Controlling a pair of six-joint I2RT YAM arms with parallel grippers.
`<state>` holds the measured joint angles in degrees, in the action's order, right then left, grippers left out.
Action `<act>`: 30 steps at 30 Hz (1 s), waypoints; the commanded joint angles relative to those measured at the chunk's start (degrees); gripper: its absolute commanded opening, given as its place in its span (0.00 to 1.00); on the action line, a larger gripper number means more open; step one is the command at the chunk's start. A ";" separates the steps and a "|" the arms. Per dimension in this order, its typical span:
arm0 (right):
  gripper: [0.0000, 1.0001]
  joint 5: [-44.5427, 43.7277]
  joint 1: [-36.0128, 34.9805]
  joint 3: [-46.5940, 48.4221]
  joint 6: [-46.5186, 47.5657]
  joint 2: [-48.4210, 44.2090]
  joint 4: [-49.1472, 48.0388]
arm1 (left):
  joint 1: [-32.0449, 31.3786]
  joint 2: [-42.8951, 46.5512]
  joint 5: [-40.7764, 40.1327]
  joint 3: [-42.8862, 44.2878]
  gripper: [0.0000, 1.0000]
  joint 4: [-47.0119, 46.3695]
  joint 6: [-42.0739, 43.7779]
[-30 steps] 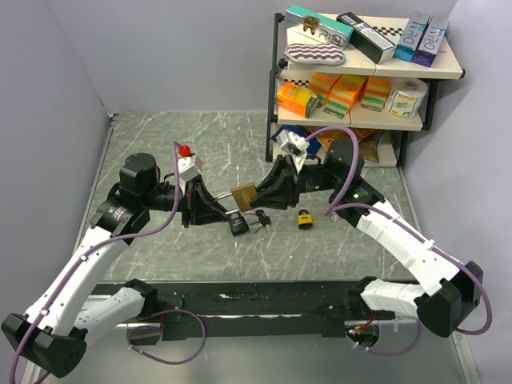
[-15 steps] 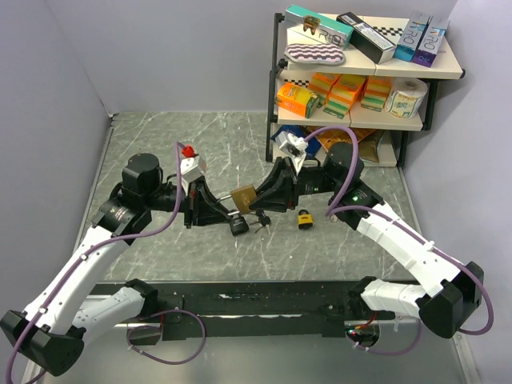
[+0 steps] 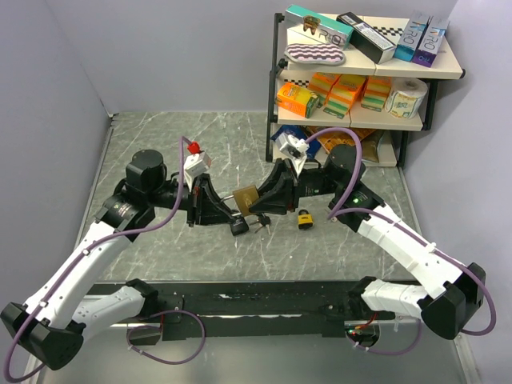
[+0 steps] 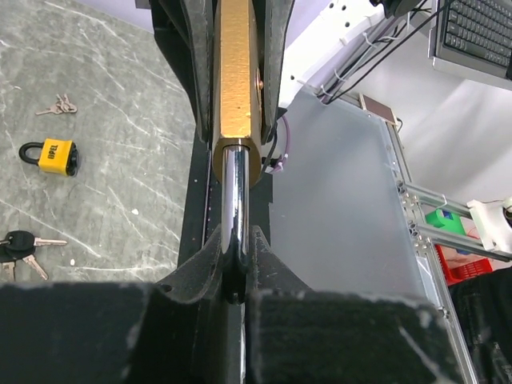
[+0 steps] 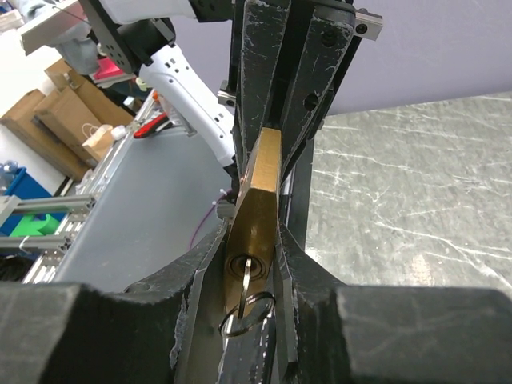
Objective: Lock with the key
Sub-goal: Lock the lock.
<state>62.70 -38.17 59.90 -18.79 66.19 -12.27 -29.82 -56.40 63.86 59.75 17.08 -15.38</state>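
Observation:
A brass padlock (image 3: 245, 196) hangs in the air between both arms. My left gripper (image 4: 234, 264) is shut on its steel shackle (image 4: 234, 192), with the brass body (image 4: 237, 72) stretching away from me. My right gripper (image 5: 254, 248) is shut on the sides of the padlock body (image 5: 260, 192). A thin key (image 5: 246, 276) sits in the keyhole at the padlock's bottom face, and a wire ring (image 5: 248, 314) hangs from it between the right fingers. In the top view the two grippers (image 3: 226, 210) (image 3: 262, 200) meet nose to nose at the padlock.
A small yellow padlock (image 3: 305, 218) lies on the marble table just right of the grippers. Black-headed keys (image 3: 260, 222) lie under the held padlock, and a small silver key bunch (image 4: 58, 106) lies further off. A stocked shelf unit (image 3: 360, 80) stands at the back right.
The left arm's wrist has shifted slightly right and away from its base. The padlock stays held between both grippers, nearly in the same place.

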 commanded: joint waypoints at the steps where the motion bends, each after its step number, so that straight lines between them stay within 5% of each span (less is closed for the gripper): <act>1: 0.00 2.52 -10.26 0.30 5.07 6.32 0.57 | -5.68 -4.51 -6.11 5.39 0.01 -17.36 0.42; 12: 0.00 5.07 -4.19 4.35 9.20 5.35 13.66 | -0.15 -0.72 -1.99 1.24 0.01 -3.94 8.94; 17: 0.21 5.95 -4.28 4.97 9.38 6.84 16.32 | -0.06 -3.62 -0.40 4.85 0.01 4.10 17.04; 20: 0.15 4.98 -4.28 4.61 8.68 6.76 14.65 | -0.15 -3.72 -0.57 4.94 0.01 3.57 16.70; 22: 0.00 4.54 -4.28 4.79 8.68 6.84 14.29 | -0.06 -4.15 -1.10 5.03 0.01 3.48 16.17; 24: 0.00 3.40 -4.28 5.23 8.94 6.84 14.38 | 0.03 -4.33 -2.41 5.03 0.01 3.57 15.56; 28: 0.00 -0.99 -0.95 4.88 5.09 6.84 8.79 | 4.14 -3.02 -6.19 1.96 0.63 -2.65 3.98; 30: 0.00 -3.96 1.07 4.44 -0.36 7.19 4.65 | 6.78 -2.40 -6.81 -0.40 0.74 -7.75 -3.73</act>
<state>63.29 -39.38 62.92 -12.38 73.19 4.36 -27.33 -60.12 59.94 60.27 24.23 -6.79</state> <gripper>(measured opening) 0.307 0.653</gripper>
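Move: The brass padlock is already held between my hands. Its middle is about 4 cm to the right and 1 cm ahead of my left hand, which grips the shackle, and 2 cm to the left of my right hand, level in depth, which pinches the body. Some 22 cm lower, the black padlock lies 5 cm ahead and 1 cm right of my left hand, the black-headed keys 6 cm ahead and 7 cm right of it. I lower both hands together about 5 cm towards the table with the brass padlock between them, tipping both sets of fingertips down some 10 degrees. Then my left fingers open wide, let go of the shackle and swing forward about 3 cm, rising slightly, while my right hand keeps its pinch on the body. ##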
